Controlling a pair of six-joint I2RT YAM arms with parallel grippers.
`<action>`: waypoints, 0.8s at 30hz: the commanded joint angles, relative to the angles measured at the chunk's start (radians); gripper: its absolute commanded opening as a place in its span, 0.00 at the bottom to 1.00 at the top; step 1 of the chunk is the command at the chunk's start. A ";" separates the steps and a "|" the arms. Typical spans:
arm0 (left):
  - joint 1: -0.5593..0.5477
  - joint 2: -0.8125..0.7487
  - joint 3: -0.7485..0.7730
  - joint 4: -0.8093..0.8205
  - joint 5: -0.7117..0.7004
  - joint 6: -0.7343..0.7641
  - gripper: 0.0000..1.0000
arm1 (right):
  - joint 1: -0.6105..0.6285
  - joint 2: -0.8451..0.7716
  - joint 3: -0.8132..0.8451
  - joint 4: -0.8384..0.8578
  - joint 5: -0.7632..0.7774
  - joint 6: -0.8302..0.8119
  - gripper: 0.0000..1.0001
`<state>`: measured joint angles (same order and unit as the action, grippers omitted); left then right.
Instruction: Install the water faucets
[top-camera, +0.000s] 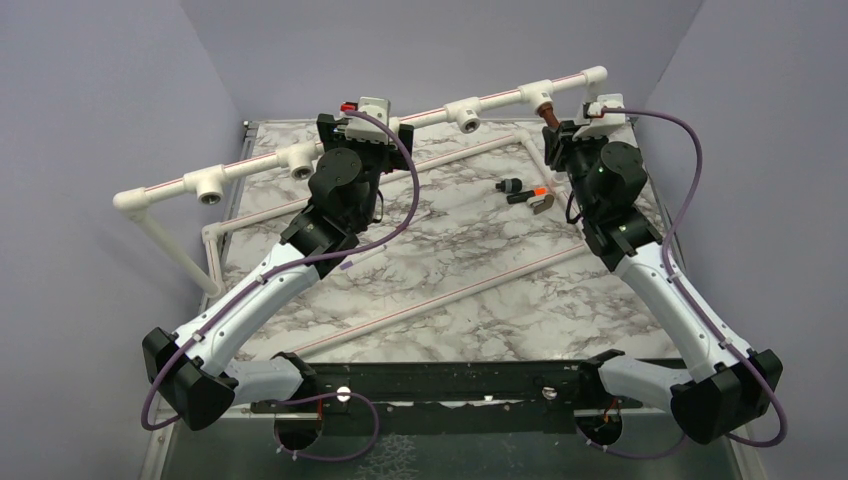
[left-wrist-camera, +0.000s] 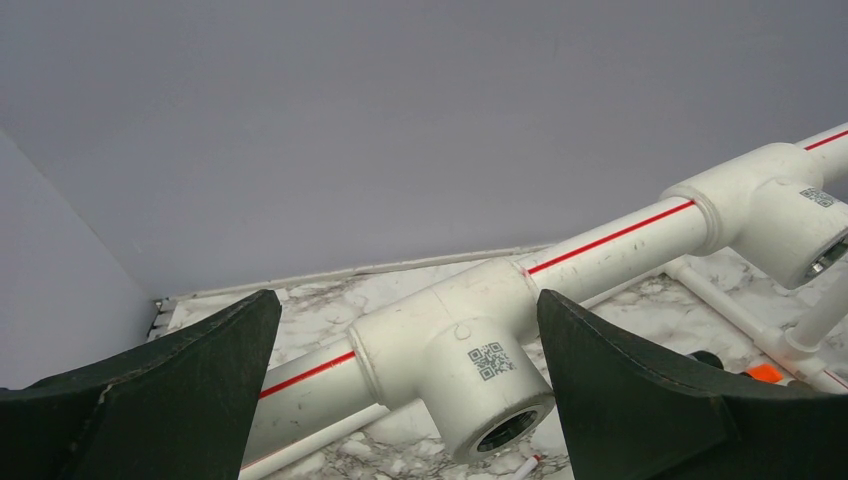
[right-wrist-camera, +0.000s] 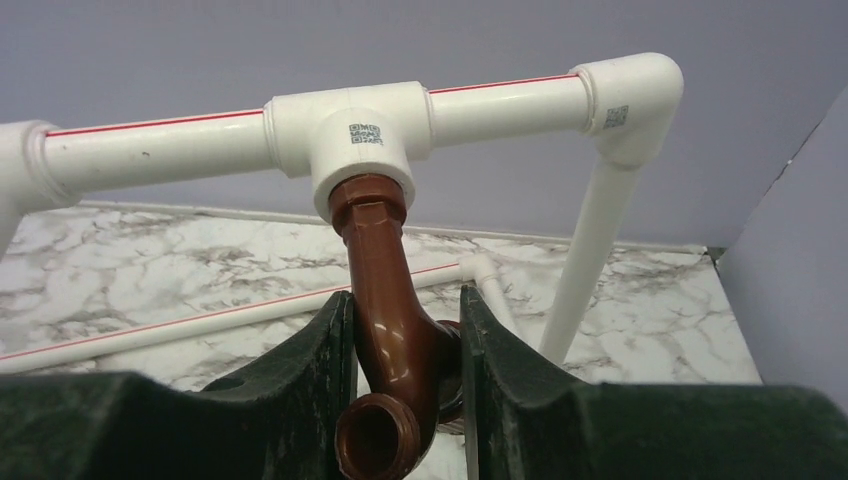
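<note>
A reddish-brown faucet sits with its upper end in a white tee fitting of the raised pipe; it shows from above as a brown stub. My right gripper is shut on the faucet's bent body, its open threaded mouth facing the camera. My left gripper is open, its fingers wide either side of an empty tee fitting with a QR mark, not touching it. From above the left gripper is at the pipe's middle.
The white pipe frame with a red stripe runs diagonally across the marble table, with more empty tees. Small black and orange parts lie on the table near the right arm. Grey walls close the back and sides.
</note>
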<state>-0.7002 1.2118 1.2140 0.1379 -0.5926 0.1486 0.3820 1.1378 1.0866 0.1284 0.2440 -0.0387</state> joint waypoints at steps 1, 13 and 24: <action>0.014 0.022 -0.041 -0.142 -0.048 -0.005 0.99 | 0.017 0.004 0.015 0.072 -0.088 0.303 0.01; 0.014 0.033 -0.043 -0.142 -0.051 -0.004 0.99 | 0.017 -0.061 -0.007 0.008 -0.038 0.022 0.29; 0.019 0.045 -0.032 -0.145 -0.037 -0.023 0.99 | 0.017 -0.108 0.083 -0.147 -0.045 -0.079 0.76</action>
<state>-0.7021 1.2160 1.2140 0.1379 -0.5915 0.1505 0.3943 1.0683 1.1156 0.0528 0.2237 -0.0872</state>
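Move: The right hand grips the brown faucet, whose middle is about 2 cm ahead of it, 1 cm left and 1 cm above. The white tee it is screwed into sits some 6 cm ahead, 3 cm left and 3 cm up; the next empty tee is 3 cm ahead and 15 cm left, the corner elbow 9 cm ahead and 6 cm right, both at similar height. From the left hand the faucet is roughly 28 cm right, 1 cm ahead and slightly lower. The right fingers spread and let go of the faucet, the hand backing off and rising about 2 cm each. ##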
